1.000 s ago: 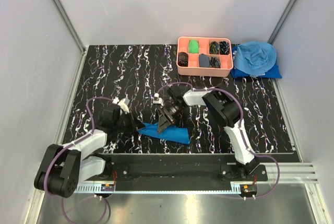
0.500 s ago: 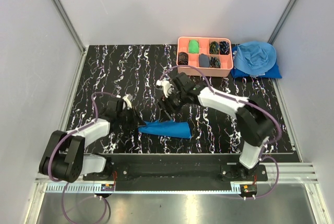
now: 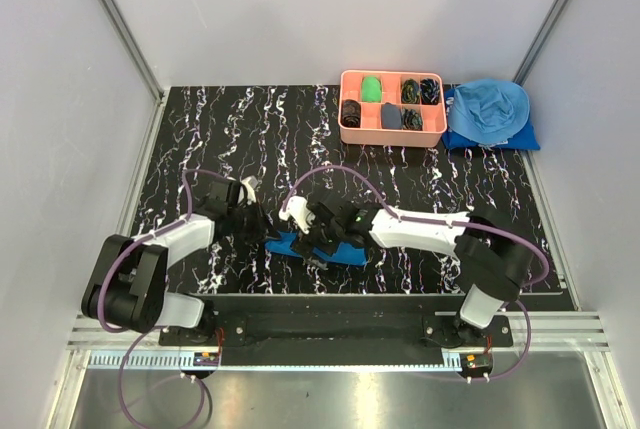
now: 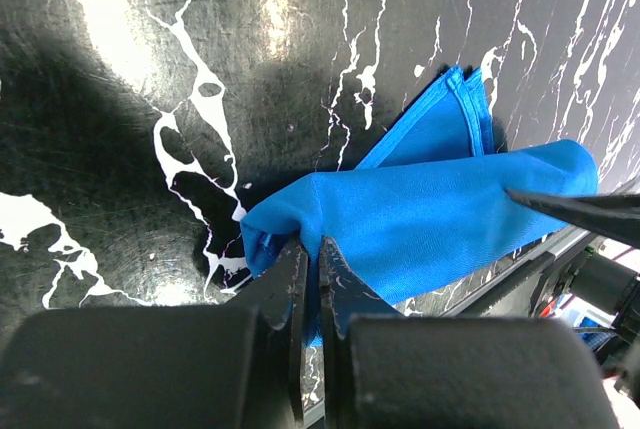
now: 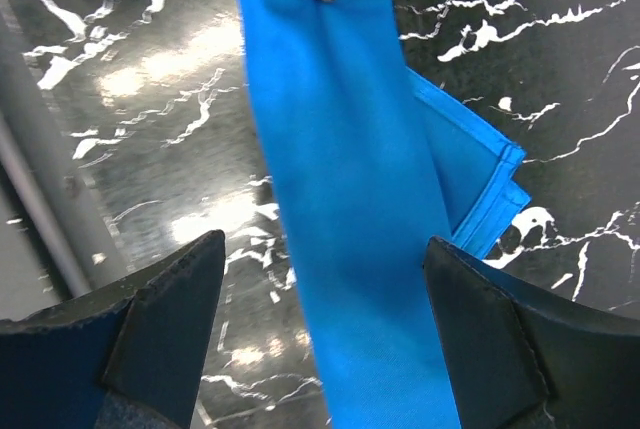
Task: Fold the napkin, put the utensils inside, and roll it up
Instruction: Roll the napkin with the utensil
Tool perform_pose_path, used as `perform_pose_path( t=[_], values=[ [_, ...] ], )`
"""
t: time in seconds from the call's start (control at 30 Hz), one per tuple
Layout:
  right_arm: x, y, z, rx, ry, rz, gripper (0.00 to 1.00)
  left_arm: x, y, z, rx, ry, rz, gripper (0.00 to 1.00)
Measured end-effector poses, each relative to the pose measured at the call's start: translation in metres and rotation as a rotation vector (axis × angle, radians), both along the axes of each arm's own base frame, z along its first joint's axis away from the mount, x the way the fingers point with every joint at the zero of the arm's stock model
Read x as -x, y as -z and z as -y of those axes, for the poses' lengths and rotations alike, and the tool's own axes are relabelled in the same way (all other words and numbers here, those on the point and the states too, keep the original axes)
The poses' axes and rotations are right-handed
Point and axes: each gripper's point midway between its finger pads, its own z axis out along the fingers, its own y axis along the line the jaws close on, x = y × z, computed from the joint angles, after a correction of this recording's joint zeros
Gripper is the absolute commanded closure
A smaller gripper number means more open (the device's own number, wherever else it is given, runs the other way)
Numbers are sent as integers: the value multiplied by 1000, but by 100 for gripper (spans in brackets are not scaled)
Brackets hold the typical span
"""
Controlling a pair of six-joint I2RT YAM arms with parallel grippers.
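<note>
The royal-blue napkin (image 3: 350, 254) lies as a long roll near the table's front edge, a loose hemmed corner (image 4: 462, 109) sticking out behind it. My left gripper (image 3: 263, 232) is shut on the roll's left end, cloth pinched between its fingertips (image 4: 312, 252). Over the roll's middle hovers my right gripper (image 3: 318, 240), its jaws open wide and straddling the napkin (image 5: 350, 199) with a gap on one side only. The utensils are hidden; no fork or spoon shows in any view.
A pink compartment tray (image 3: 391, 135) with small dark items stands at the back right. Beside it lies a pale sky-blue heap of cloth (image 3: 488, 111). The metal rail (image 3: 340, 301) runs along the table's front edge, just below the roll.
My right gripper has turned above the roll, opening wider. The left gripper stays pinched on the roll's end and has shifted slightly right.
</note>
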Motion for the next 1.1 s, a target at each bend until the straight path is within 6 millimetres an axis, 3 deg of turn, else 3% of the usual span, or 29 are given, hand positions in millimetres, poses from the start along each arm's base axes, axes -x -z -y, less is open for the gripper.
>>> perform_pose_path(
  t=[0.27, 0.37, 0.4, 0.47, 0.5, 0.6, 0.63, 0.93, 1.1],
  values=[
    [-5, 30, 3, 75, -16, 24, 14, -1, -2, 1, 0, 14, -9, 98],
    [-7, 39, 4, 100, -15, 27, 25, -1, -3, 2, 0, 20, -10, 90],
    [-8, 38, 3, 103, -13, 29, 33, -1, -3, 2, -1, 22, -9, 81],
    [-12, 39, -1, 106, -7, 29, 39, -2, -4, 1, -4, 26, -6, 68],
    [-14, 39, -3, 105, -2, 28, 45, -2, -5, 2, -4, 27, -3, 54],
    [-19, 39, -6, 100, 15, 10, 51, -6, -9, 1, -9, 29, 10, 31],
    [-20, 39, -7, 93, 23, -6, 52, -7, -12, 1, -10, 26, 20, 28],
    [-26, 34, -8, -21, 51, -279, 55, -22, -47, -14, -55, -40, 190, 21],
    [-24, 32, -8, -88, 42, -485, 55, -15, -55, -20, -41, -68, 286, 20]
  ],
)
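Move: The rolled blue napkin lies crosswise under the open right hand, its middle about 2 cm ahead, level sideways and some 4 cm below. Its loose folded corner sticks out roughly 6 cm ahead, 3 cm left and 5 cm below. The left hand is shut on the roll's left end; from it, the roll's middle lies about 9 cm right, 3 cm back and 1 cm lower, and that corner 6 cm right, 1 cm ahead, 2 cm lower. The right fingers come to pinch the napkin roll near its middle: the hand sinks about 4 cm astride the roll, then closes to around half open while edging some 2 cm forward, the fingertips finally swinging back towards the base by nearly 30 degrees. As that grip forms, the left hand opens wide, lets go of the roll's left end and rises about 5 cm, easing slightly left and forward. ##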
